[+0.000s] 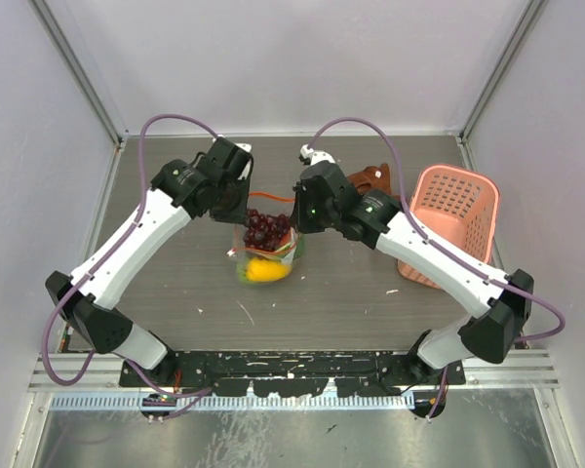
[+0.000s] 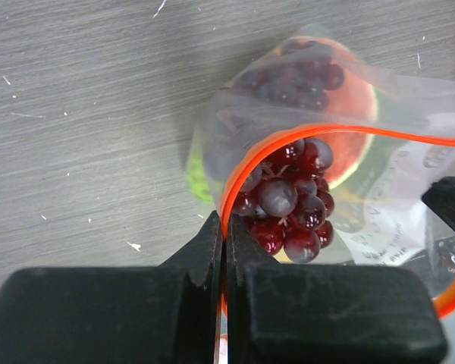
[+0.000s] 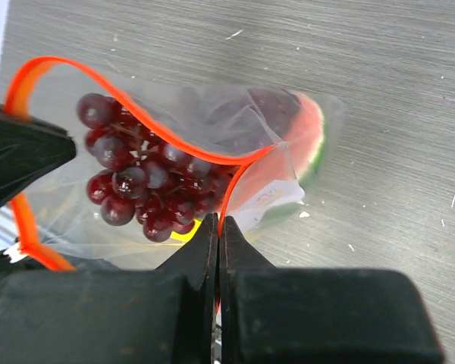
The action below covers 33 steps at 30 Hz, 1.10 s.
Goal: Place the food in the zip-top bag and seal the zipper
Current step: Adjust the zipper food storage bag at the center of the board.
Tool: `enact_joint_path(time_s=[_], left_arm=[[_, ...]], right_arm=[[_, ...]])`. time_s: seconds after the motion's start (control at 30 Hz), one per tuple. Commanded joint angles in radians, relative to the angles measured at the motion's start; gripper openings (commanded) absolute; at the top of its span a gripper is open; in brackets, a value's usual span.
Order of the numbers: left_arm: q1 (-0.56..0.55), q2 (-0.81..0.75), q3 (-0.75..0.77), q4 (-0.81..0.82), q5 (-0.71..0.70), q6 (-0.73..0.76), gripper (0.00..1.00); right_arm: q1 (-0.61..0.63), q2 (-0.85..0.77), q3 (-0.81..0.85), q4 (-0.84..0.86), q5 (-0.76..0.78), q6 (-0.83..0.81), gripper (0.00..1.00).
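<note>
The clear zip-top bag (image 1: 291, 255) stands mid-table between both arms, its mouth gaping. Inside it lie the dark purple grape bunch (image 1: 266, 229), a yellow-orange fruit (image 1: 263, 270), a red-pink slice (image 2: 358, 98) and a bit of lime-green ball (image 2: 197, 180). The orange-red zipper (image 2: 349, 130) curves around the grapes. My left gripper (image 2: 224, 221) is shut on the zipper at the bag's left end. My right gripper (image 3: 219, 224) is shut on the zipper (image 3: 136, 114) at the opposite end, with the grapes (image 3: 144, 186) just beyond its tips.
A pink lattice basket (image 1: 450, 222) lies at the right side of the table. A brown cloth (image 1: 370, 178) sits behind the right arm. White walls close in the table on three sides.
</note>
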Motion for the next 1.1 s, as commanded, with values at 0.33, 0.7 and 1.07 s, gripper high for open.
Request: enact_joint_path(time_s=[0.33,0.7,1.07], left_arm=[[-0.027,0.059,0.099,-0.125,-0.072,-0.008,0.00],[-0.219,0.100,0.236,-0.182,-0.112,0.012,0.00],[-0.180,0.097,0.247,-0.160,-0.270,0.027,0.00]], right_arm=[[-0.013,-0.088,0.044,-0.030,0.012,0.053,0.01],[-0.158,-0.123,-0.068,0.065,-0.104,0.028,0.01],[-0.167,-0.181,-0.002,0.021,-0.153,0.008,0.03]])
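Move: Between the two shut grippers, which pinch opposite ends of the open bag's orange rim about 11 cm apart, sit the grapes: 5 cm right of the left hand, 6 cm left of the right hand, roughly level with both and 6 cm below. The mango is about 8 cm lower than the grapes and 4 cm nearer the bases. The board's centre lies about 10 cm right of the left hand and 4 cm ahead. From the right hand, the brown cloth is some 17 cm right, 14 cm ahead and 16 cm below. Carrying the bag by its rim, both hands shift right together towards the board's centre. The right first lifts about 3 cm and draws back, then dips while swinging right, and rises again to end some 5.5 cm over. The left edges briefly left, swings right and back, then comes slightly forward and up, ending about 4 cm right, 3 cm back and 2 cm higher, turned some 10 degrees clockwise. Both keep their pinch. ##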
